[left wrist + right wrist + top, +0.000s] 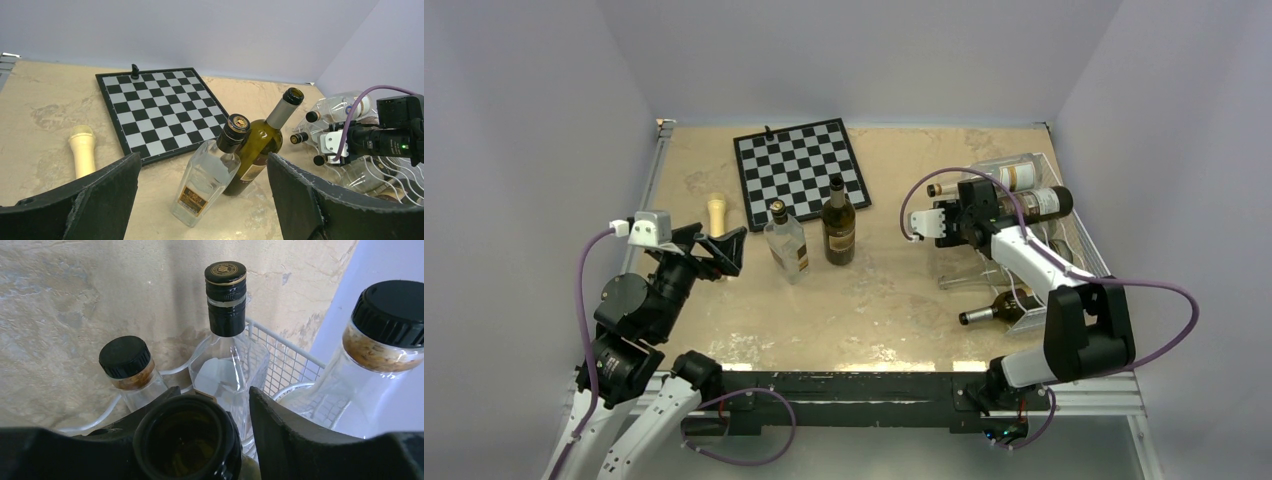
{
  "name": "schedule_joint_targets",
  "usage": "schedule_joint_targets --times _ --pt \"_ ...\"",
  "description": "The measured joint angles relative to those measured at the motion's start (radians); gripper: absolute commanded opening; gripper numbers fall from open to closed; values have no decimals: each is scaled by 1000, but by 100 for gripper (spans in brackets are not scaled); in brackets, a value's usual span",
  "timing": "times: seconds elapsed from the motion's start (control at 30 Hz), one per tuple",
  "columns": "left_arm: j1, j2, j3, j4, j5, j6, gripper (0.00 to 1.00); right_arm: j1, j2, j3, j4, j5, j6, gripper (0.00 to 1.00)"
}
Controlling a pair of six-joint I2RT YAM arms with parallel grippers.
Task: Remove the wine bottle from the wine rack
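Note:
The white wire wine rack stands at the right and holds several lying bottles. My right gripper reaches into its upper row, where the dark wine bottle lies. In the right wrist view the bottle's open dark mouth sits between my fingers. The left finger lies against it, while the right finger stands a narrow gap away. The rack's grid shows behind. My left gripper hovers open over the table's left side and holds nothing.
A chessboard lies at the back. A clear liquor bottle and a dark green bottle stand mid-table. A cream pestle-like piece is at the left. Capped clear bottles crowd the rack; another bottle lies low.

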Motion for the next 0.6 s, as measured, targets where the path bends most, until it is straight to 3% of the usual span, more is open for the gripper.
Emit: schedule_joint_targets --times 0.3,0.43,0.6 --pt "0 1 0 0 -8 0 100 0 -5 -4 -1 18 -15 35" --pt "0 0 0 0 -14 0 100 3 -32 -4 -7 11 -25 15" --pt "0 1 0 0 -15 0 100 24 -93 -13 -23 17 -9 0"
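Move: The wine bottle's neck is between the right hand's half-open fingers; the bottle's middle lies some 10 cm to the right, 2 cm ahead and slightly lower. The orange-label clear bottle is about 9 cm ahead and 5 cm right, the low clear bottle 12 cm back and 7 cm right. From the left hand the wine bottle is roughly 55 cm right, 20 cm ahead and 23 cm lower. The right fingers close on the wine bottle's neck, then raise it about 2.5 cm, easing slightly back. ##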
